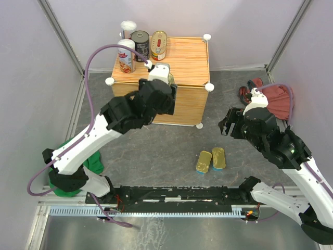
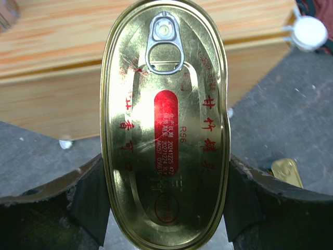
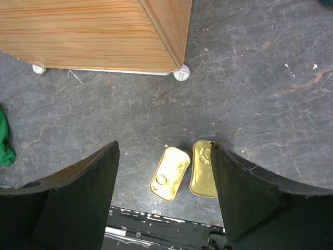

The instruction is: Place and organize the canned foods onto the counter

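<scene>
The counter is a light-wood box at the back. Two tall red-white cans with white lids, a dark round tin and an oval gold tin stand along its far left side. My left gripper hovers at the middle of the counter's front edge, shut on a second oval gold-red tin, which fills the left wrist view. Two rectangular gold tins lie side by side on the grey table. My right gripper hangs open above them with nothing between its fingers.
A red cloth lies at the right behind the right arm. A green cloth sits under the left arm. White ball knobs mark the counter's corners. Grey walls close in both sides.
</scene>
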You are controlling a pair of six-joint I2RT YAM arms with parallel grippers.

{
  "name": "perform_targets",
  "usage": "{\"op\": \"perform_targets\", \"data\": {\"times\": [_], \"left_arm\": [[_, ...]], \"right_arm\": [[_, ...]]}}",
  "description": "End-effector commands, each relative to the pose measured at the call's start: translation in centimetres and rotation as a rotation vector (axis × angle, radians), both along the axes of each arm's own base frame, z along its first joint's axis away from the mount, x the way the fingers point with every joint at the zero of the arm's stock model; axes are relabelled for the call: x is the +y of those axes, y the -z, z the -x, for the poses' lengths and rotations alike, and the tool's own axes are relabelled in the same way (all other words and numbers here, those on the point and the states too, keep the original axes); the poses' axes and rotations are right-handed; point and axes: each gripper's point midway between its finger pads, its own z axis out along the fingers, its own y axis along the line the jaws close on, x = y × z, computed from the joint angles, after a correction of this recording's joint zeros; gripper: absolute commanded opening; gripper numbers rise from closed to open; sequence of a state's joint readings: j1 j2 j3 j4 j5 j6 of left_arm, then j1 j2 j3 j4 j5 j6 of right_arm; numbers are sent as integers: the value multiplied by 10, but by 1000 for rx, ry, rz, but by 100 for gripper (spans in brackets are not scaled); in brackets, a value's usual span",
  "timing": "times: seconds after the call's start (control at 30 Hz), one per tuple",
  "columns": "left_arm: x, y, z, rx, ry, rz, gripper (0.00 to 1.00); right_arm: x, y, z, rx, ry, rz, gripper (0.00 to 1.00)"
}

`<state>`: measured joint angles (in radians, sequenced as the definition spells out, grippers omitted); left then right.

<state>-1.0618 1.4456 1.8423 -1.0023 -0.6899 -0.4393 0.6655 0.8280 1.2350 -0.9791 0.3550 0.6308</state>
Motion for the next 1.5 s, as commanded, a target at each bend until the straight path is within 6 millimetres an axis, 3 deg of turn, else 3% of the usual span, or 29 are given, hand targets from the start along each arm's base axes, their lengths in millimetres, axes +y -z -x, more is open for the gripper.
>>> {"op": "perform_targets", "data": {"times": [0.0, 0.27, 0.63, 0.9, 1.47], "left_arm": [[17, -32, -26, -37, -11, 0, 3], [27, -30, -74, 15, -56, -48, 3], [38, -27, -116, 32, -113, -45, 3], [47, -28, -132, 30, -119, -47, 3], [44, -13, -150, 62, -94, -79, 5]], "right_arm": [[4, -29, -4, -77, -11, -58, 79], [7, -40, -4, -94, -30, -70, 79], [11, -40, -4, -96, -43, -84, 79], [14, -37, -5, -88, -52, -85, 79], [17, -33, -8, -80, -47, -87, 79]]}}
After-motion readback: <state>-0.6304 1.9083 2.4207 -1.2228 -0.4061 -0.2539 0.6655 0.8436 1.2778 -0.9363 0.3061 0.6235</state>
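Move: Ahead of the left hand, which already holds an oval gold can, is the free front strip of the box top, some 16 cm forward, 3 cm left and 10 cm below. The standing gold can is about 21 cm ahead and 2 cm left, the black can 21 cm ahead and 10 cm left, the white-labelled can 16 cm ahead and 16 cm left, their middles about 5 cm below. From the right hand the free strip lies roughly 24 cm forward, 28 cm left and 4 cm lower. Carrying the gold can in from in front of the box, the left hand goes forward about 14 cm, fast at first and then slowing, and drifts some 4 cm left, over the box's front edge towards the free strip before the standing gold can. Late on it settles slightly lower; the wrist tips about 10 degrees further down and the fingers keep their hold on the can's sides. ##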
